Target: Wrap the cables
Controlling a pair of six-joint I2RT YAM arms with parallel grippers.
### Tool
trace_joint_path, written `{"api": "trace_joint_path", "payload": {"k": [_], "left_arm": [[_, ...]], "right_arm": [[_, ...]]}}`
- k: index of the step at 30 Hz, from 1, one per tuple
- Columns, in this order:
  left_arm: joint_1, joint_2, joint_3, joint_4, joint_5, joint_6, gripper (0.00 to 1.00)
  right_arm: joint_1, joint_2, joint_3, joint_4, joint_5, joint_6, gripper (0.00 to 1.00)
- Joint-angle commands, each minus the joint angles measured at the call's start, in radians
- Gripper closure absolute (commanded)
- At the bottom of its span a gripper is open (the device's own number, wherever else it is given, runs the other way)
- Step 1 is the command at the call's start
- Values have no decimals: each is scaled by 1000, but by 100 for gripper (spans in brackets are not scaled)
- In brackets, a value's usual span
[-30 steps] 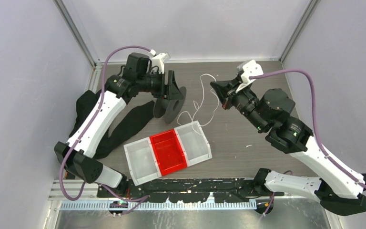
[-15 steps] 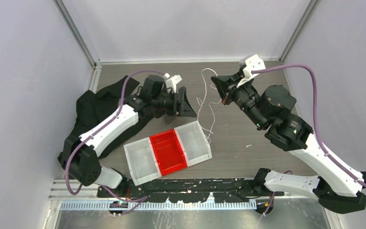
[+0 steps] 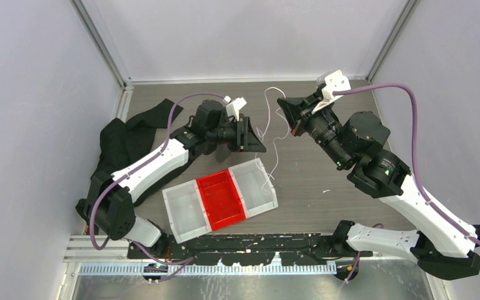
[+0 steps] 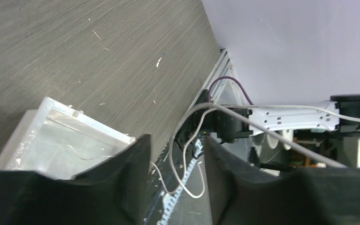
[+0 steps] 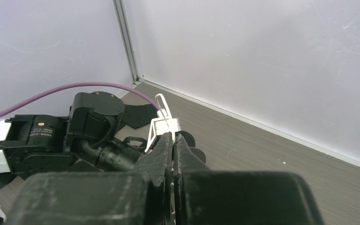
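The cable [image 3: 275,150], a thin white wire, hangs from my right gripper [image 3: 285,107] at the back centre, and its lower end trails into the nearest clear bin compartment. The right gripper [image 5: 172,136] is shut on the cable, which shows as a white loop beyond the pressed fingertips. My left gripper [image 3: 254,141] points right, just left of the hanging wire. In the left wrist view a loop of cable [image 4: 193,197] dangles in the gap of that gripper [image 4: 176,140]. It is open, and the fingers do not touch the wire.
A three-compartment bin [image 3: 190,215], clear, red and clear, lies in front of the arms; its clear end [image 4: 37,136] holds a stray strand. A black cloth [image 3: 125,140] is heaped at the left. A black round piece [image 3: 220,152] sits partly hidden under the left wrist.
The left arm swung right from the back left, bringing its gripper up to the cable. The right gripper barely moved, keeping the cable in a hanging line.
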Motion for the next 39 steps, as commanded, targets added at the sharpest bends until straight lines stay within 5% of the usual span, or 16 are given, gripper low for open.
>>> {"api": "trace_joint_path", "payload": {"k": [1, 5, 20, 25, 27, 34, 39], "left_arm": [[-2, 4, 1, 55, -4, -5, 63], [-2, -12, 30, -11, -31, 23, 98], [186, -112, 413, -666, -7, 390, 100], [186, -93, 436, -623, -46, 397, 100], [186, -95, 429, -583, -75, 413, 100], [183, -45, 496, -596, -52, 562, 100], [183, 9, 571, -712, 40, 657, 99]], "right_arm": [[5, -11, 4, 57, 21, 12, 99], [5, -15, -4, 53, 32, 11, 99], [-15, -16, -241, 15, 234, 159, 98], [-167, -85, -426, -29, 203, 308, 36], [-262, -142, -453, -63, 73, 351, 22], [-316, -172, -246, -267, -285, 302, 17], [-314, -54, -135, -224, -543, 285, 17]]}}
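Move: The white cable hangs from the right hand's closed fingers and passes between the left hand's open ones, practically at the left hand point. From the left hand the black spool is about 13 cm ahead, 12 cm left and 16 cm below; the tray's clear compartment is some 3 cm back, 0 cm sideways and 23 cm below. From the right hand the stretch of cable at the left fingers is about 1 cm ahead, 5 cm left and 23 cm down. The left fingers shut on the hanging cable almost in place, then carry it about 9 cm left and as far up, drifting a little forward until the hand is nearly in line sideways with the spool, well above it, rolling some 20 degrees. The right hand, still holding the cable at first, sinks about 22 cm while tipping down and swinging to its right, opens wide on the way to let the cable go, then climbs back about 10 cm, empty and open. ##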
